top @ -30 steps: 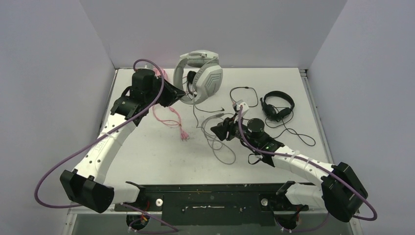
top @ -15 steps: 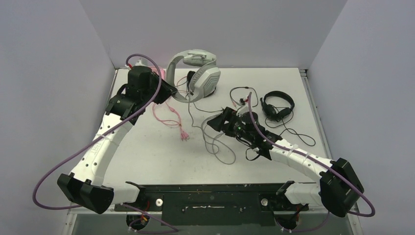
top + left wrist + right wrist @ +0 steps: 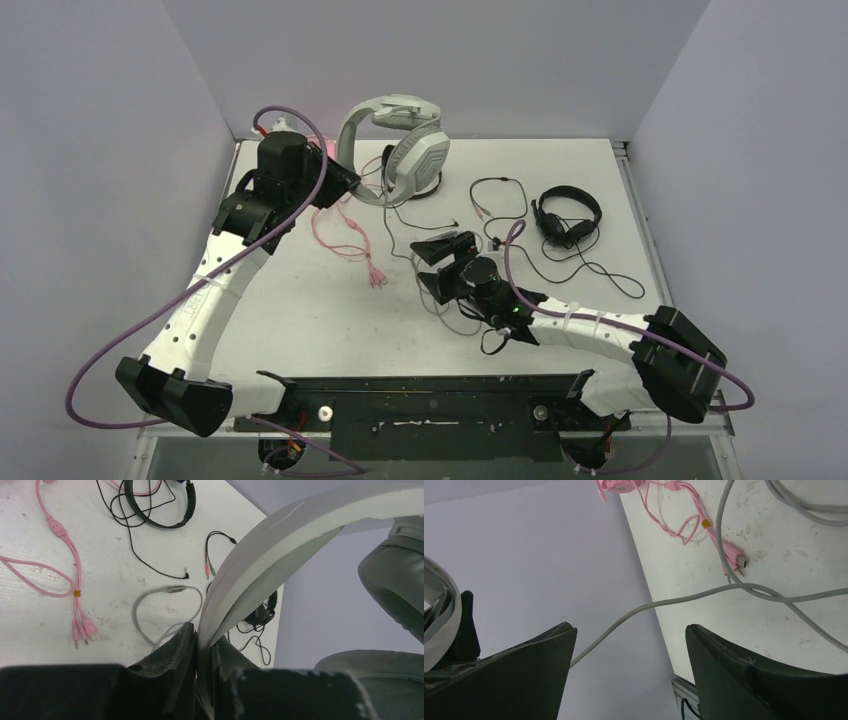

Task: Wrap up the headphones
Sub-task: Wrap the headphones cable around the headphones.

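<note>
The bulky white-grey headphones (image 3: 405, 150) hang tilted above the table's back, and my left gripper (image 3: 345, 192) is shut on their headband (image 3: 280, 545). Their grey cable (image 3: 440, 295) trails down in loops onto the table. My right gripper (image 3: 433, 265) hovers open over those loops. In the right wrist view the grey cable (image 3: 684, 597) runs across just beyond the tips of the open right gripper (image 3: 629, 630), not pinched. A thin black headset (image 3: 570, 215) lies at the right. The pink cable (image 3: 350, 240) lies left of centre, and the pink headset (image 3: 616, 486) is mostly hidden behind my left arm.
A thin black cable with small plugs (image 3: 500, 195) lies between the white headset and the black one. In the left wrist view a second black headset (image 3: 160, 505) shows at the top. The enclosure walls stand close at the left, back and right.
My right gripper has opened wide and moved slightly left over the grey cable loops. My left gripper has carried the white headset slightly left.
</note>
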{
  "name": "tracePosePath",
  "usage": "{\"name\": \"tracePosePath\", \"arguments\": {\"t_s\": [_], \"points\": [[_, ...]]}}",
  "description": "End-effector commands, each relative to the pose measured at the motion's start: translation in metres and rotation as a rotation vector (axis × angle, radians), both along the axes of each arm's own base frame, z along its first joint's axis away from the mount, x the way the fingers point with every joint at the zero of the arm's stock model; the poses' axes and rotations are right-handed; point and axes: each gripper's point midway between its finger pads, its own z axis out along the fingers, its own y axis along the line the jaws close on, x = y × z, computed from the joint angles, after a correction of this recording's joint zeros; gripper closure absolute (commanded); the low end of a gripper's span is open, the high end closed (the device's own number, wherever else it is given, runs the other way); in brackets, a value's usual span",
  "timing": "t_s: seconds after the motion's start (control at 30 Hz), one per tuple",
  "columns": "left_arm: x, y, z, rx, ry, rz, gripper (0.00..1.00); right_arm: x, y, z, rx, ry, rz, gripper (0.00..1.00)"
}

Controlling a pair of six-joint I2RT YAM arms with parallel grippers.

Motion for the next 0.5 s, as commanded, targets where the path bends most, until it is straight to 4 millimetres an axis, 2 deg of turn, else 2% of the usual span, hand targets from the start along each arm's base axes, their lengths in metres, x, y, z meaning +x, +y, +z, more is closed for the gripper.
{"name": "tracePosePath", "arguments": {"t_s": [0.0,0.1,0.23,0.33,0.47], "points": [[-0.006,-0.004,0.071,-0.115,-0.185,-0.012,1.0,0.022,0.011,0.028,0.21,-0.006,-0.124,0.18],[-0.006,-0.003,0.067,-0.106,-0.178,-0.014,1.0,0.019,0.031,0.03,0.26,0.013,-0.08,0.18],[-0.008,-0.004,0.068,-0.1,-0.17,-0.026,1.0,0.021,0.039,0.008,0.259,0.059,-0.102,0.18],[-0.011,-0.005,0.072,-0.107,-0.176,-0.038,1.0,0.043,0.036,-0.006,0.27,0.043,-0.136,0.19],[-0.02,-0.01,0.072,-0.127,-0.163,-0.077,1.0,0.069,0.041,-0.012,0.262,0.008,-0.137,0.23]]}}
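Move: The grey cable hanging from the white headset crosses just beyond my right fingertips, about 4 cm ahead, 4 cm to the left and 3 cm below. The headset is roughly 13 cm ahead, 4 cm left and 18 cm above. Spare cable loops lie some 5 cm ahead, 4 cm right and 16 cm down; the pink plugs are about 10 cm ahead, 11 cm left and 16 cm down. From my left hand, that hanging cable is about 3 cm back, 9 cm right and 18 cm down. I reach my wide-open right fingers down onto the hanging grey cable, sinking about 5 cm while first going left, then forward, some 3 to 4 cm each way, so that they come around the strand. The wrist turns by roughly 10 degrees, tipping slightly down and clockwise. My left hand keeps its grip on the headband, almost still. ##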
